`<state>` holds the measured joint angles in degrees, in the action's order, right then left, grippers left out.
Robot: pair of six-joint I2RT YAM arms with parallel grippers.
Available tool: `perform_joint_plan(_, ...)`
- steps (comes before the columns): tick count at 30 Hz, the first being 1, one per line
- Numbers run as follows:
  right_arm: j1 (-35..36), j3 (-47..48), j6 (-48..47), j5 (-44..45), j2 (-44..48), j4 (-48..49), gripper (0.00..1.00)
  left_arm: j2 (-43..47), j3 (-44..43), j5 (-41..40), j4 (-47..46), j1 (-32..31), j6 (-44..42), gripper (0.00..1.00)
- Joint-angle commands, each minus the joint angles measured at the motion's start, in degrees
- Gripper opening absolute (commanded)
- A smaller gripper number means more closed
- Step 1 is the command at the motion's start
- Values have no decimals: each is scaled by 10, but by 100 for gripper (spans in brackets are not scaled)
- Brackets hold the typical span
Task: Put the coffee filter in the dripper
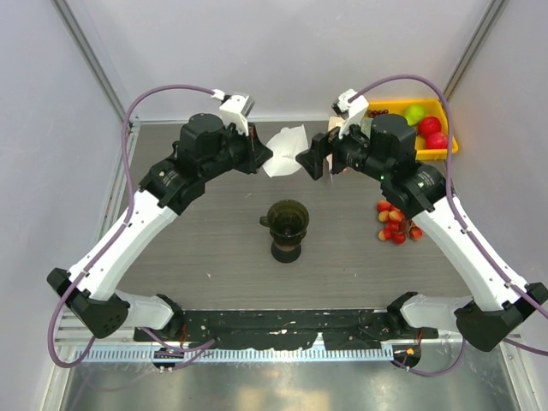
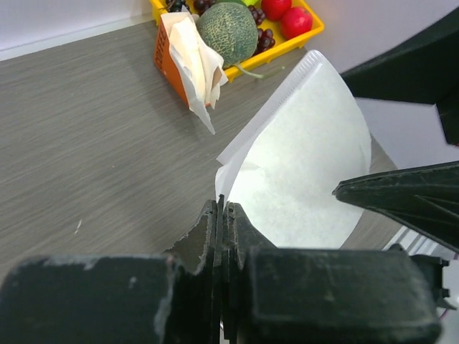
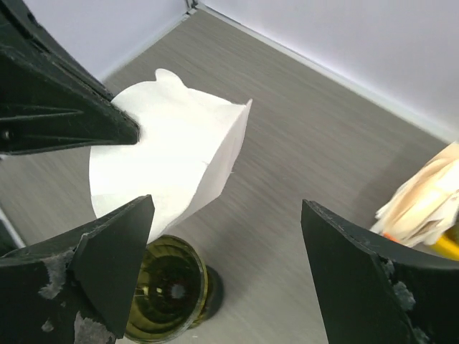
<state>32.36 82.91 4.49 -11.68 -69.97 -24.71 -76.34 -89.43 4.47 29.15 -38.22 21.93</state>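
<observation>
The coffee filter, a thin white paper cone, hangs in the air above the table's far middle. My left gripper is shut on its left edge. In the left wrist view the jaws press together on the paper. My right gripper is open just to the right of the filter, with nothing held. In the right wrist view its fingers stand wide apart and the filter sits by the left one. The dark olive dripper stands upright below, mouth up.
An orange-edged pack of white papers stands at the back right beside a yellow tray holding fruit. A green melon lies in that tray. Small red and yellow fruits lie on the table right of the dripper.
</observation>
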Motion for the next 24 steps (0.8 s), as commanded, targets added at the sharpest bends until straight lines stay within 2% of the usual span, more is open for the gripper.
perform_joint_plan(1, 23, 59, -172, 3, 4, -42, 90, -1, -6, 11, 2, -11, -81, 0)
perform_joint_plan(6, 59, 88, -235, 19, -6, -84, 89, -7, -14, 29, 17, -20, -135, 0)
perform_joint_plan(9, 74, 88, -251, 33, -7, -84, 85, -7, -15, 43, 20, -28, -167, 0)
perform_joint_plan(18, 77, 83, -289, 71, -27, -88, 79, 16, -3, 56, 11, -45, -238, 0)
perform_joint_plan(20, 77, 83, -284, 72, -29, -88, 66, 22, 0, 59, 10, -48, -247, 0)
perform_joint_plan(21, 77, 83, -279, 69, -31, -87, 56, 23, 1, 52, 8, -48, -247, 0)
perform_joint_plan(22, 77, 83, -272, 68, -31, -87, 52, 24, 3, 44, 6, -48, -244, 0)
perform_joint_plan(23, 77, 84, -268, 62, -31, -90, 41, 27, 5, 38, 0, -48, -239, 0)
perform_joint_plan(24, 79, 84, -259, 59, -32, -91, 36, 29, 8, 33, -3, -48, -235, 0)
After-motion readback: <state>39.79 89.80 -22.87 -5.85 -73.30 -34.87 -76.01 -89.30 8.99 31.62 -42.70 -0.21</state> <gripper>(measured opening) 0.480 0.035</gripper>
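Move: The left gripper already pinches one corner of the coffee filter; from it the dripper stands about 10 cm back, 4 cm right and 26 cm below. From the open right gripper, the filter's middle lies roughly 6 cm left and 2 cm ahead, at nearly the same height. From the right gripper the dripper is some 9 cm back, 6 cm left and 26 cm below, and the filter box about 18 cm ahead, 12 cm right and 32 cm below. Bring the right gripper around the filter's seamed edge: draw back and up nearly 3 cm, rolling its left side down about 25 degrees, then ease forward and down over the seam while half-closing the fingers. Meanwhile keep the left pinch on the corner and carry the filter back some 3 cm, slightly right and down, twisting clockwise and rolling the gripper's left side up. ##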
